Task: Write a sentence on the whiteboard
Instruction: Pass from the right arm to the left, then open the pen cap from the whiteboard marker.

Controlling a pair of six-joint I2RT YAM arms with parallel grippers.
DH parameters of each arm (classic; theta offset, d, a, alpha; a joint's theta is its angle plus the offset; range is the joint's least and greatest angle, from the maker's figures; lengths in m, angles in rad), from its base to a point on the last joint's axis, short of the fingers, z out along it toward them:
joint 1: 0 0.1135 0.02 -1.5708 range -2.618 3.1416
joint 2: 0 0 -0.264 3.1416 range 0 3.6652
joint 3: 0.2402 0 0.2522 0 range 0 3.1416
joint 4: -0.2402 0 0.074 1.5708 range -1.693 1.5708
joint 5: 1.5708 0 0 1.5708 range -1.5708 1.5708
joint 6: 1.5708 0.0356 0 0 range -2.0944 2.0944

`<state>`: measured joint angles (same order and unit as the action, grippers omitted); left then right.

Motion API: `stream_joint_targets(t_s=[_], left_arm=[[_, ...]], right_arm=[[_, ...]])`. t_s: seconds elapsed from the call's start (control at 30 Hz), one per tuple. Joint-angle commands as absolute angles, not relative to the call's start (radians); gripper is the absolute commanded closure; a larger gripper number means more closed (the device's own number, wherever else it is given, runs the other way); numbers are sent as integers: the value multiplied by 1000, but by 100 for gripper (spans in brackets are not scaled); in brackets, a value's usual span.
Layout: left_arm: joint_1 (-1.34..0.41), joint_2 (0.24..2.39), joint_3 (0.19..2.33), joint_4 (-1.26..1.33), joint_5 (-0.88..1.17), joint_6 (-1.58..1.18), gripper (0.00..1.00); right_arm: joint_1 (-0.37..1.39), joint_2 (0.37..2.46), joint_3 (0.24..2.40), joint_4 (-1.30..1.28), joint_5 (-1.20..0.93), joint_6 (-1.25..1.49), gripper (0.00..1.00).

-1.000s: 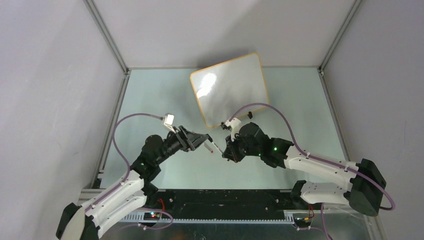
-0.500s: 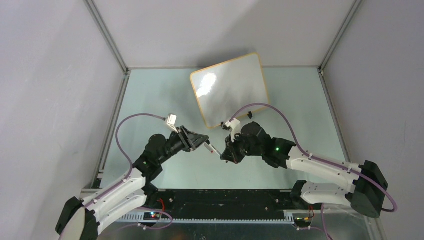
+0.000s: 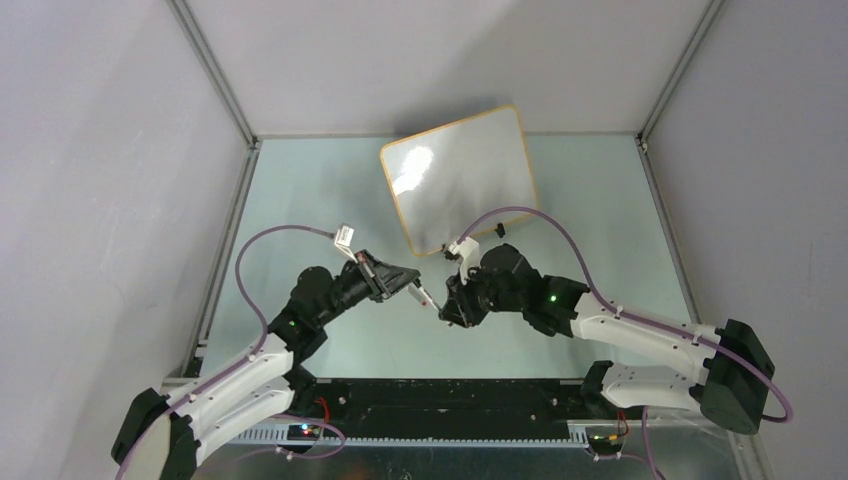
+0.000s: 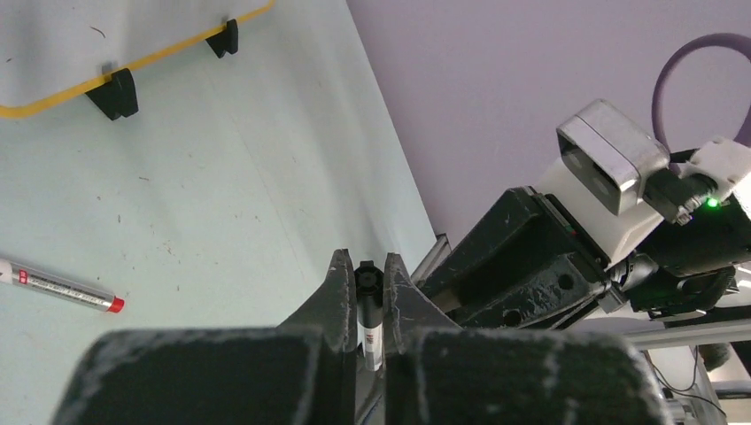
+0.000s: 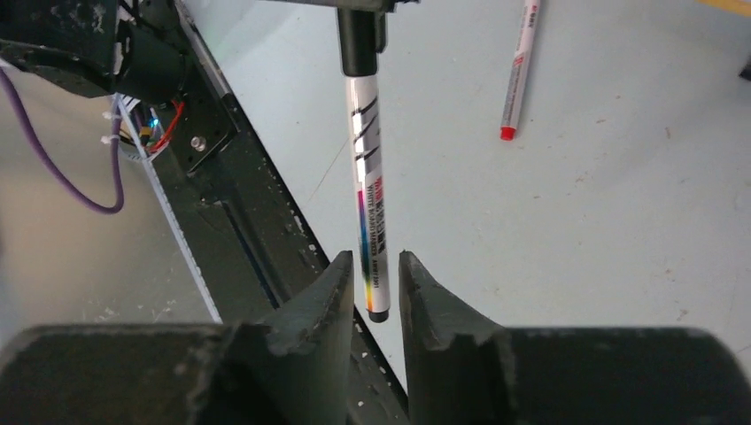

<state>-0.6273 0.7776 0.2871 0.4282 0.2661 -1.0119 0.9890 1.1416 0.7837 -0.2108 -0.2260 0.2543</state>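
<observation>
The whiteboard (image 3: 462, 180) stands tilted at the back of the table, its glossy face blank; no sentence shows on it. A black-capped marker (image 3: 428, 299) hangs in the air between the two arms. My left gripper (image 3: 413, 286) is shut on the marker's black cap end (image 4: 368, 297), pinched between both fingers. The marker's white barrel (image 5: 365, 177) reaches down between the fingers of my right gripper (image 5: 375, 263), which stand slightly open with a thin gap on each side of the barrel.
A red-tipped marker (image 4: 62, 286) lies on the pale green table (image 3: 600, 220), seen also as the red marker (image 5: 519, 71) in the right wrist view. The whiteboard's black clip feet (image 4: 115, 93) rest on the table. Grey walls and a metal frame enclose the workspace.
My left gripper has moved in and shut on the marker's cap end. My right gripper's jaws have eased apart from the barrel.
</observation>
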Motion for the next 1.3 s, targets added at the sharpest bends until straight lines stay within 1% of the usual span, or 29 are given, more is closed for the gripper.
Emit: stream_joint_targets(t_s=[0.0, 0.03, 0.07, 0.1, 0.13, 0.2, 0.33, 0.5, 0.7, 0.87, 1.17, 1.27], left_arm=[[-631, 754, 298, 444, 260, -1026, 100], [-632, 744, 298, 433, 249, -1034, 100], [-631, 739, 298, 428, 243, -1035, 100], [-631, 731, 298, 419, 230, -1043, 100], [-631, 727, 298, 415, 224, -1047, 100], [-631, 712, 300, 405, 209, -1059, 100], [-630, 678, 307, 394, 184, -1077, 100], [-630, 634, 320, 375, 133, -1106, 100], [-629, 564, 312, 382, 28, -1180, 100], [-629, 537, 286, 442, -51, -1260, 100], [-629, 588, 312, 504, -34, -1312, 100], [-629, 609, 291, 577, -36, -1358, 100]], right_arm=[[991, 1131, 798, -167, -167, 274, 60], [989, 1119, 792, -164, -159, 282, 55], [988, 1111, 788, -154, -151, 285, 49], [986, 1094, 778, -147, -149, 291, 45], [985, 1085, 772, -134, -144, 295, 38], [982, 1059, 747, -109, -134, 313, 29], [973, 1002, 716, -71, -107, 346, 21], [959, 944, 676, 2, -53, 416, 18], [954, 890, 617, 142, 41, 547, 20], [962, 871, 558, 268, 62, 635, 21], [990, 895, 547, 419, 78, 691, 20], [997, 916, 546, 499, 80, 703, 22]])
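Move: The black marker is already pinched by its cap in the left hand, its middle some 3 cm back, 3 cm right and 2 cm below that hand; from the right hand, just loosened around its tail, it is about 3 cm forward, 3 cm left and 2 cm up. The red marker lies about 10 cm ahead, 2 cm left and 19 cm below the left hand, and the whiteboard's middle about 36 cm ahead and 11 cm right of it. Up and somewhat left goes the left hand, about 8 cm in all, turning counter-clockwise and rolling its left side down while it keeps its grip on the cap. The right fingers spread wide around the marker's tail, and that hand rises some 9 cm and a little forward, rolling its left side up and turning clockwise; its open fingers stay near the tail. ##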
